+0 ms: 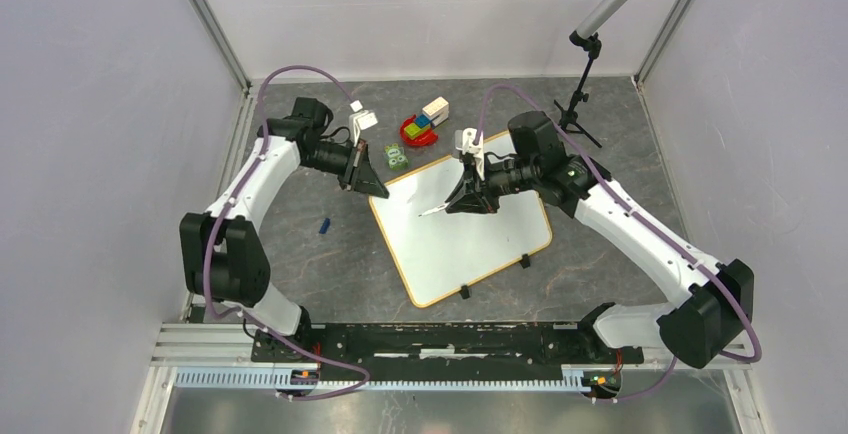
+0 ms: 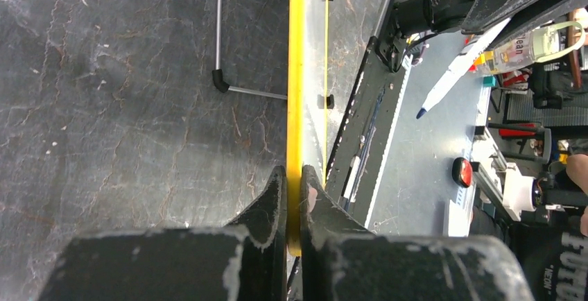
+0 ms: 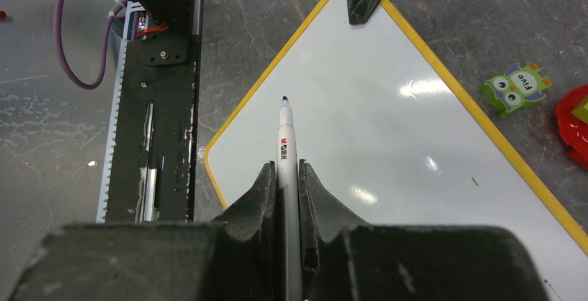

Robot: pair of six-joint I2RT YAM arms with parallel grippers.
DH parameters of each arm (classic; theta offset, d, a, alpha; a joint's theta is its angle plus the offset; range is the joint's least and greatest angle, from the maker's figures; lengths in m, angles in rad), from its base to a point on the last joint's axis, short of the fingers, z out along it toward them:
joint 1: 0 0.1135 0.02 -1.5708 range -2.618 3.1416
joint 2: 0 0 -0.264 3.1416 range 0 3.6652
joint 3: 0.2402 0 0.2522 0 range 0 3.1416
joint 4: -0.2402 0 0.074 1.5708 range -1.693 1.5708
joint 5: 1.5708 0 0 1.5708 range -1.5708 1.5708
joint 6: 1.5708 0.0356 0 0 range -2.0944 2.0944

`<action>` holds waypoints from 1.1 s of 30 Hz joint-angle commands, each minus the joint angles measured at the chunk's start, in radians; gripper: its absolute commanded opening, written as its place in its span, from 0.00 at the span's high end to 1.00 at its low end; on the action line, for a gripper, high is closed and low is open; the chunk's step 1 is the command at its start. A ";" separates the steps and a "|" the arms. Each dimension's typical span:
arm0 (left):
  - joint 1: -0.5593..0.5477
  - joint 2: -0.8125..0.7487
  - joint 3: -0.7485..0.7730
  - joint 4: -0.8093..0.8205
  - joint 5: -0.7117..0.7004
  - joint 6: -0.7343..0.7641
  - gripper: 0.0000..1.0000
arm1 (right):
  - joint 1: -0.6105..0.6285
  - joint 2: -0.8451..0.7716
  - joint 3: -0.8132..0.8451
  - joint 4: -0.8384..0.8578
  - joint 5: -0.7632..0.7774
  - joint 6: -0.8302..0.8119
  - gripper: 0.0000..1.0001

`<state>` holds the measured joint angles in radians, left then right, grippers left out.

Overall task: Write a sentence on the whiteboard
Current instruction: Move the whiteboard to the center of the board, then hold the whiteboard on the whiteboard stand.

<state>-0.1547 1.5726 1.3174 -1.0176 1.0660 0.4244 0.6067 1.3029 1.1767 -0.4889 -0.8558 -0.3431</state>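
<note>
The whiteboard [image 1: 470,239] lies tilted on the dark table, with a yellow rim and a blank white face; no sentence shows on it. My left gripper [image 1: 372,190] is shut on the board's far-left corner. In the left wrist view the gripper [image 2: 295,173] has its jaws pinching the yellow rim [image 2: 296,72] edge-on. My right gripper [image 1: 472,198] hovers over the board's upper middle, shut on a white marker [image 1: 435,211]. In the right wrist view the gripper [image 3: 284,170] holds the marker [image 3: 285,131] with its dark tip uncapped, pointing out over the whiteboard [image 3: 388,134] and just above it.
A green owl tile [image 1: 397,158] and a red dish of coloured blocks [image 1: 420,130] sit just beyond the board's far corner. A small blue piece [image 1: 324,225] lies to the left. A black tripod stand [image 1: 577,109] rises at back right. Two black clips [image 1: 465,292] mark the board's near edge.
</note>
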 commanded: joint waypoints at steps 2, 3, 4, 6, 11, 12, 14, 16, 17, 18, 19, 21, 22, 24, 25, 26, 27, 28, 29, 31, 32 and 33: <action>-0.075 0.062 0.033 -0.011 -0.057 0.063 0.97 | 0.001 -0.039 0.019 0.004 -0.016 -0.014 1.00; -0.080 0.071 0.043 -0.011 -0.055 0.060 0.97 | 0.001 -0.040 0.015 0.006 -0.013 -0.012 1.00; -0.084 0.081 0.054 -0.011 -0.055 0.057 0.97 | 0.001 -0.040 0.011 0.008 -0.010 -0.010 1.00; -0.093 0.094 0.071 -0.010 -0.056 0.051 0.97 | 0.000 -0.043 0.002 0.023 -0.003 0.001 1.00; -0.111 0.098 0.105 -0.011 -0.080 0.037 0.95 | 0.002 -0.046 -0.010 0.048 0.026 0.026 1.00; -0.111 0.093 0.105 -0.010 -0.085 0.032 0.88 | 0.002 -0.046 -0.010 0.050 0.032 0.030 1.00; -0.108 0.073 0.093 -0.010 -0.093 0.026 0.75 | 0.002 -0.049 -0.012 0.056 0.048 0.041 1.00; -0.084 0.038 0.068 0.006 -0.089 0.006 0.65 | 0.002 -0.057 -0.016 0.074 0.077 0.058 1.00; -0.062 0.015 0.052 0.022 -0.075 -0.014 0.62 | 0.004 -0.062 -0.021 0.087 0.091 0.068 1.00; -0.027 -0.003 0.039 0.031 -0.056 -0.027 0.59 | 0.005 -0.066 -0.027 0.098 0.107 0.078 1.00; 0.005 -0.021 0.026 0.034 -0.028 -0.033 0.56 | 0.009 -0.068 -0.029 0.105 0.120 0.085 1.00; 0.066 -0.054 -0.010 0.039 0.032 -0.035 0.54 | 0.018 -0.070 -0.042 0.128 0.140 0.105 1.00; 0.083 -0.070 -0.037 0.047 0.053 -0.036 0.54 | 0.022 -0.070 -0.047 0.146 0.146 0.117 1.00; 0.090 -0.098 -0.079 0.067 0.059 -0.037 0.54 | 0.036 -0.069 -0.058 0.183 0.165 0.142 1.00; 0.090 -0.108 -0.094 0.084 0.062 -0.045 0.54 | 0.046 -0.064 -0.059 0.197 0.178 0.150 1.00; 0.089 -0.115 -0.107 0.104 0.064 -0.059 0.53 | 0.057 -0.056 -0.055 0.203 0.191 0.155 1.00; 0.089 -0.117 -0.113 0.121 0.069 -0.071 0.51 | 0.067 -0.047 -0.048 0.207 0.206 0.159 1.00; 0.089 -0.115 -0.115 0.130 0.076 -0.081 0.51 | 0.079 -0.038 -0.040 0.212 0.228 0.165 1.00; 0.087 -0.108 -0.111 0.134 0.082 -0.085 0.51 | 0.087 -0.028 -0.035 0.218 0.245 0.167 1.00; 0.089 -0.090 -0.100 0.134 0.098 -0.092 0.50 | 0.105 -0.006 -0.019 0.218 0.279 0.168 1.00; 0.088 -0.084 -0.096 0.134 0.100 -0.092 0.50 | 0.111 0.002 -0.013 0.219 0.291 0.170 1.00; 0.086 -0.082 -0.095 0.135 0.107 -0.090 0.50 | 0.117 0.009 -0.008 0.220 0.301 0.170 1.00</action>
<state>-0.0654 1.4811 1.2095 -0.9318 1.1061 0.3683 0.7010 1.2789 1.1271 -0.3183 -0.6346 -0.1982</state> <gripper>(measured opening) 0.493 0.160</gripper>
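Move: The left hand already pinches the whiteboard's near-left corner; the board's middle lies about 17 cm to its right, 4 cm back and 7 cm lower. The green owl toy is some 11 cm ahead and 3 cm right, the red plate of bricks about 18 cm ahead and 9 cm right, and the blue piece 13 cm left and 4 cm back, all about 14 cm below. From the right hand, the board's middle is about 2 cm right, 1 cm back and 12 cm down. Rightward first: the left hand, still pinching the whiteboard's corner, slides it about 2.5 cm to the right. Its fingers then open to about half as it dips 1 cm, let go of the corner and back off some 5 cm to the left. The right hand keeps the marker above the board, late on easing about 2 cm left and 1 cm forward, turning clockwise. ##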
